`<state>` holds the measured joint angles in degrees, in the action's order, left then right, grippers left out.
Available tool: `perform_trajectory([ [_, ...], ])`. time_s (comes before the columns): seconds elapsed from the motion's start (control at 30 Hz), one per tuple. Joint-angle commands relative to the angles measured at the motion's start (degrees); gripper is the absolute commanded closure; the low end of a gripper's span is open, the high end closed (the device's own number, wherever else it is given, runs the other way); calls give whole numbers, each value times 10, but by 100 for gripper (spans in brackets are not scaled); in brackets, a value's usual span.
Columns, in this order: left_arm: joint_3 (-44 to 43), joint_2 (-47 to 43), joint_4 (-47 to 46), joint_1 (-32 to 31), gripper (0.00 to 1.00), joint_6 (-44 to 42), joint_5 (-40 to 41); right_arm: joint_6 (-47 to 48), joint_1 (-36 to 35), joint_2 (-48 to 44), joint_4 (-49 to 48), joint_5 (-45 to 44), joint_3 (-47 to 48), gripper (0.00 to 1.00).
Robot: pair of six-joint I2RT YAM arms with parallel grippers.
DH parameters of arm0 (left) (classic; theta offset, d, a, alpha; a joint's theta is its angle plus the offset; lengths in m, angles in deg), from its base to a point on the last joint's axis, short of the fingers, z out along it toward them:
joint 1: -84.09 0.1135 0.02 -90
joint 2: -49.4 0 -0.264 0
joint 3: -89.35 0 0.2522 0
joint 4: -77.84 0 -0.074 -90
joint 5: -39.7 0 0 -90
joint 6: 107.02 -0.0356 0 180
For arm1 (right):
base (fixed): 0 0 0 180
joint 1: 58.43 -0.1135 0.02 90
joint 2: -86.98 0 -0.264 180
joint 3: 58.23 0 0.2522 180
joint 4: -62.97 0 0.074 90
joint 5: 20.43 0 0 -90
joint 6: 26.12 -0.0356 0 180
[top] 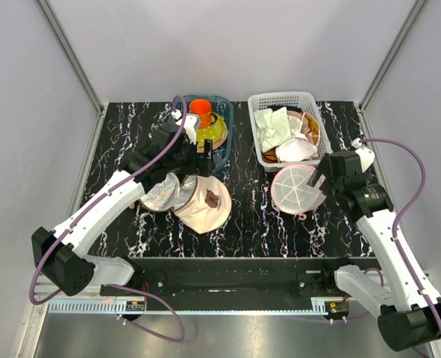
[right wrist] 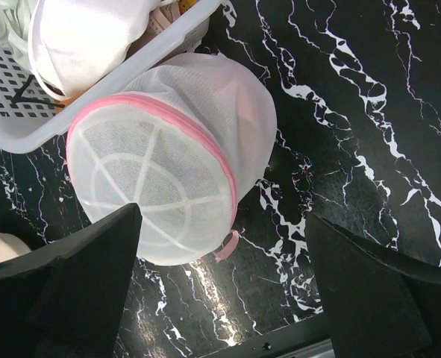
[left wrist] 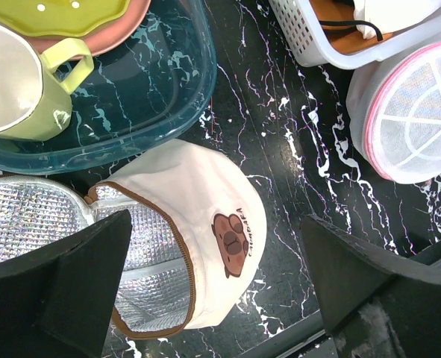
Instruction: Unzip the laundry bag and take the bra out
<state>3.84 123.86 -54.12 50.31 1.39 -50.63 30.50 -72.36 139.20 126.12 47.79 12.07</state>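
Note:
The laundry bag (top: 298,189), a round white mesh case with a pink rim and white spoke ribs, lies closed on the table right of centre, leaning against the white basket. It also shows in the right wrist view (right wrist: 168,160) and in the left wrist view (left wrist: 418,112). A small pink loop (right wrist: 227,246) sticks out at its lower edge. The bra is hidden. My right gripper (right wrist: 220,283) is open and empty, hovering just above and beside the bag. My left gripper (left wrist: 216,287) is open and empty over a beige pouch.
A beige pouch with a brown mark (top: 203,203) and silver lining (left wrist: 33,216) lies open at centre left. A clear tub (top: 219,138) holds a green mug (left wrist: 19,82) and dishes. A white basket (top: 260,101) at the back holds a pale green cloth (top: 272,125) and a white domed item (top: 295,151).

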Motion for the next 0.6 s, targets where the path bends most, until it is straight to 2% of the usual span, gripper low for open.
perform_trajectory([
  [0.0,-24,0,-24,3,1,-3,-8,10,-1,9,-17,15,10,0],
  [0.1,-23,2,-23,3,1,-1,-11,29,0,0,-46,67,-12,0],
  [0.17,-22,3,-24,3,1,0,-12,53,0,-15,-80,140,-44,0],
  [0.23,-19,2,-25,3,1,0,-13,52,0,-16,-106,155,-66,0],
  [0.47,-3,5,-35,3,1,4,-25,38,7,-12,-119,113,-97,0],
  [0.57,-10,11,-33,3,1,5,-30,26,40,-13,-128,106,-123,0],
])
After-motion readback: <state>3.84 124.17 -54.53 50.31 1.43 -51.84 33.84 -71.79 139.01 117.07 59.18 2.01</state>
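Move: Some 8 cm ahead of the right hand, 4 cm to its left and about 13 cm below it is the middle of the laundry bag. The bag's pink tab lies almost under that hand, 2 cm left and 16 cm down. The white basket's middle is some 26 cm ahead and 8 cm left, 15 cm down. From the left hand the laundry bag lies about 27 cm to the right, 4 cm ahead and 16 cm below. Sinking about 5 cm towards the laundry bag with its fingers still wide open, the right hand also shifts some 3 cm left; the sideways part comes mostly first, then the hand drops nearly straight down. The wrist turns some 10 degrees counter-clockwise on the way, and the fingers stay clear above the near side of the pink-rimmed lid. ##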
